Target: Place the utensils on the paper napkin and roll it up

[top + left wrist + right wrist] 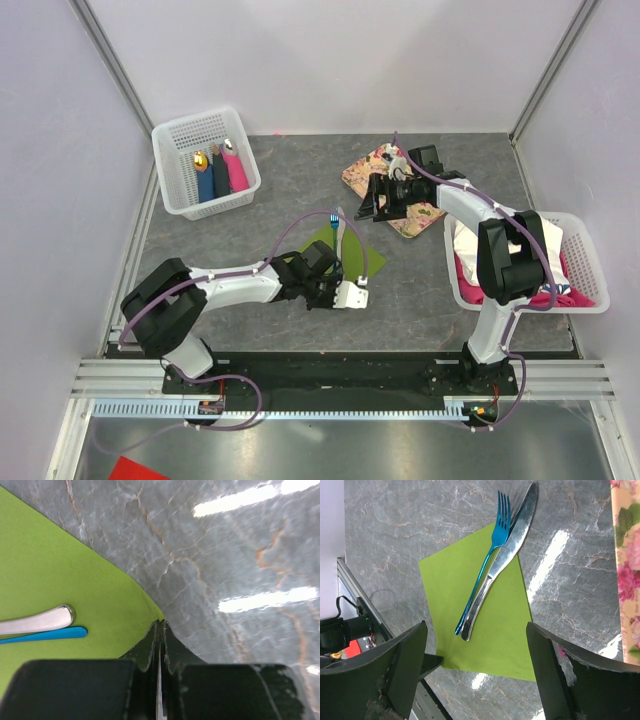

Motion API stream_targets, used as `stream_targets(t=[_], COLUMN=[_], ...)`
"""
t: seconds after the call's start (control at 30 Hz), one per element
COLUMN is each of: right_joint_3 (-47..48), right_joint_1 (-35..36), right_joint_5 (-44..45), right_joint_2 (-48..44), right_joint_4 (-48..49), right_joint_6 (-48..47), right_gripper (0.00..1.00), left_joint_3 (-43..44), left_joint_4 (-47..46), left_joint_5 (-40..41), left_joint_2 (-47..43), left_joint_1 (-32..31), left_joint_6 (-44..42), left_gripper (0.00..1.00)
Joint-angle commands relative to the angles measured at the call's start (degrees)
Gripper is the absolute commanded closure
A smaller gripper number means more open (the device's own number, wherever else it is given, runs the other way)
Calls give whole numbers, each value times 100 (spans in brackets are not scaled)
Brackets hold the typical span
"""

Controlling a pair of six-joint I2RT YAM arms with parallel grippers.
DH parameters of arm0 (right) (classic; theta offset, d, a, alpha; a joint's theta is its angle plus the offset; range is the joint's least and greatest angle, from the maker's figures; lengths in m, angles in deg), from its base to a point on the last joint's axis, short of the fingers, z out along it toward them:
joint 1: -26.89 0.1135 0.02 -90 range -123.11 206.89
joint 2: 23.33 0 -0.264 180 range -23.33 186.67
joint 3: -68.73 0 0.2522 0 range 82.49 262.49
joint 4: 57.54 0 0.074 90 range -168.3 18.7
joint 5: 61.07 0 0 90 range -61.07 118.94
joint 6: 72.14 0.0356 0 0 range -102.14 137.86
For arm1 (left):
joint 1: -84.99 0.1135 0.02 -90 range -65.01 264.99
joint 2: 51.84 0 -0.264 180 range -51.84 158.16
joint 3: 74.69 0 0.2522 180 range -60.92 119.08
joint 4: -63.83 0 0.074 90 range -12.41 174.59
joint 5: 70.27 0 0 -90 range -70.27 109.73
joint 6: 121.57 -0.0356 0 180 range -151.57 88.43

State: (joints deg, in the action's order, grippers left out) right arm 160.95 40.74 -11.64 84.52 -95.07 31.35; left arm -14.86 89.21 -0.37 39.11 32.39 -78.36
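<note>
The yellow-green paper napkin (366, 262) lies flat on the grey table, in front of the left arm. On it lie a bright blue fork (492, 545) and a silvery knife (512, 540), side by side, with their heads reaching past the napkin's far edge. My left gripper (161, 625) is shut on the napkin's (60, 570) near corner, low on the table. The knife handle (45, 620) and fork handle (55, 634) end just beyond it. My right gripper (476, 625) hangs open above the floral tray (365, 170), holding nothing and facing the napkin (495, 630).
A white basket (205, 160) at the back left holds dark blue and pink bundles with a gold piece. Another white basket (575, 270) at the right holds white and pink cloths. The floral tray's edge (627, 555) shows at the right of the right wrist view.
</note>
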Motion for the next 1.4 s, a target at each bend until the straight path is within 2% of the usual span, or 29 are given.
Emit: stream_targets(t=[0.0,0.17,0.33,0.57,0.83,0.93,1.37], right_joint_3=[109,-102,-470,-911,-1244,-1516,-1807], right_joint_1=[-40,-66,-66,-58,-57,-66,-49], right_joint_5=[-249,-328,-486,-670,-802,-890,-873], right_joint_2=[-133,-203,-273,-221,-221,-273,-168], right_joint_4=[-145,-198,-190,-76,232,531,874], right_joint_6=[-75,48,223,416,715,1005,1305], right_gripper=[12,14,21,38,50,60,70], left_joint_3=[543,895,1080,1475,1616,1599,1467], left_joint_4=[429,570,605,561,333,201,-344], left_joint_5=[-258,-311,-433,-478,-328,-241,76], left_joint_2=[-219,-184,10,343,642,730,853], left_joint_1=[-5,101,346,645,733,786,900], left_joint_6=[582,600,547,425,284,249,205], left_gripper=[98,98,98,98,98,98,98])
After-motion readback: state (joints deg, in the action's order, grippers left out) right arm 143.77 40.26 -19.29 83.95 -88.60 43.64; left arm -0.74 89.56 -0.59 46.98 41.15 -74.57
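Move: The shut left fingers already pinch the green napkin's near corner; the napkin's middle lies about 10 cm ahead of them, with the blue fork's middle about 14 cm straight ahead and the knife's 14 cm ahead, 1 cm right. From the open right hand, the napkin's middle is some 10 cm back, 8 cm left and 10 cm below; the knife is 5 cm back and 7 cm left, the floral mat 6 cm ahead and 5 cm right. Left folds its pinched corner about 9 cm forward over the handles; right drops back towards the napkin, half-closing. ##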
